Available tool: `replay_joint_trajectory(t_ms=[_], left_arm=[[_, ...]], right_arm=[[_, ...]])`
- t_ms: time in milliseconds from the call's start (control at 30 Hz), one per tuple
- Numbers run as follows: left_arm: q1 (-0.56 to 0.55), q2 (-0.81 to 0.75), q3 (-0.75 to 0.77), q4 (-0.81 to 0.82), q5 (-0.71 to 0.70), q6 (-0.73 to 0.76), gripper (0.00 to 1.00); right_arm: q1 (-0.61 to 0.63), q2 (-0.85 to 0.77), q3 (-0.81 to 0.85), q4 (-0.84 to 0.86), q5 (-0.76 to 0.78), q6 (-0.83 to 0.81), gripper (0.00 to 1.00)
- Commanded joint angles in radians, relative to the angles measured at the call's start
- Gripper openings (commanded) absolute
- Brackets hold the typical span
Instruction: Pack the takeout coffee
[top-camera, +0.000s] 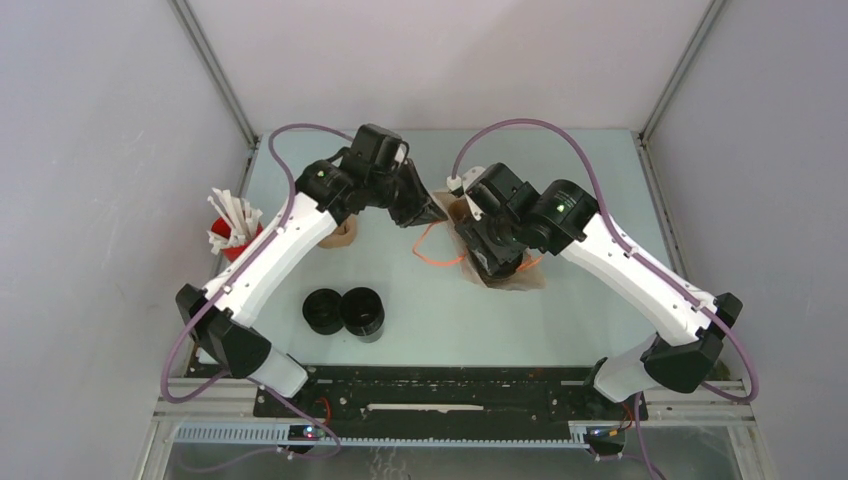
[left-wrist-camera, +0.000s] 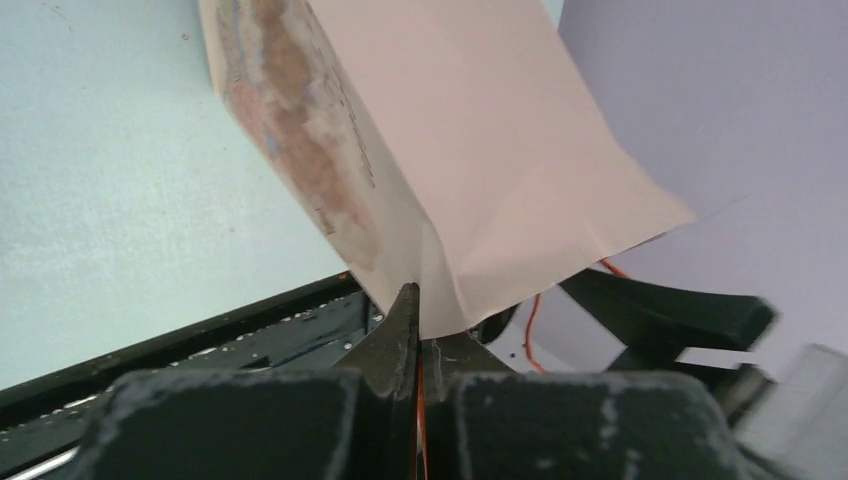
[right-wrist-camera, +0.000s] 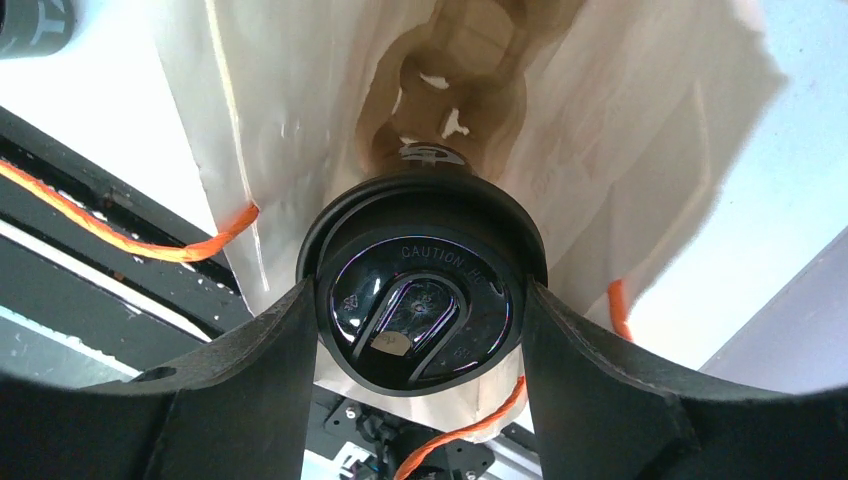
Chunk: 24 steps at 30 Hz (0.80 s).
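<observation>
My right gripper (right-wrist-camera: 420, 335) is shut on a takeout coffee (right-wrist-camera: 420, 290), a black cup with a round black lid, with a finger on each side of the lid. The cup hangs in the mouth of a beige paper bag (right-wrist-camera: 620, 150). Brown moulded pulp (right-wrist-camera: 470, 60) shows deep inside the bag. My left gripper (left-wrist-camera: 420, 300) is shut on the bag's (left-wrist-camera: 480, 150) rim, with an orange handle string caught between its jaws. From above, the left gripper (top-camera: 420, 205) and right gripper (top-camera: 495, 255) meet at the bag (top-camera: 525, 278). Two more black cups (top-camera: 322, 310) (top-camera: 362, 312) stand on the near left.
A red cup with white sticks (top-camera: 235, 235) stands at the left wall. A brown pulp piece (top-camera: 342, 235) lies partly under the left arm. An orange handle loop (top-camera: 435, 245) trails left of the bag. A black rail (top-camera: 450, 385) runs along the near edge.
</observation>
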Motion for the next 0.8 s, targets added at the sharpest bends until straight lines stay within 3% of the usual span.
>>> replay_joint_trajectory(t_ms=[0, 167, 300, 400, 533, 767], left_arm=[[0.004, -0.068, -0.111, 0.15, 0.027, 0.086, 0.0], [0.008, -0.084, -0.132, 0.139, 0.066, 0.122, 0.0], [0.023, -0.086, -0.151, 0.096, 0.104, 0.141, 0.0], [0.035, -0.067, -0.112, -0.007, 0.111, 0.178, 0.0], [0.047, -0.024, -0.029, -0.154, 0.123, 0.229, 0.0], [0.052, 0.009, -0.025, -0.195, 0.169, 0.247, 0.0]], right_arm=[[0.017, -0.018, 0.054, 0.028, 0.056, 0.11, 0.0], [0.024, 0.006, 0.05, 0.1, 0.105, 0.153, 0.0], [0.024, -0.007, -0.043, 0.211, 0.198, 0.114, 0.0], [0.003, 0.012, -0.047, 0.242, 0.225, 0.08, 0.0], [-0.011, 0.016, -0.073, 0.292, 0.184, 0.046, 0.0], [-0.001, 0.018, -0.197, 0.408, 0.16, 0.019, 0.0]])
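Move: Just inside the bag's mouth, the right hand holds the lidded cup; the carrier's far pocket lies about 7 cm ahead, 4 cm left and 15 cm below. The near pocket is about 1 cm ahead, 2 cm right and as deep; the rim corner held by the left hand is some 9 cm ahead, 11 cm left and 3 cm higher. From the left hand, the far pocket is about 2 cm back, 7 cm right and 20 cm down. Carrying the still-gripped cup past the near pocket towards the far one, the right hand goes about 5 cm forward and 2 cm left, rising slightly before it sinks into the bag, its fingers tipping some 10 degrees more forward. The left hand, shut on the rim corner throughout, first dips, then draws it left, down and slightly back, about 4 cm in all, turning slightly clockwise. ##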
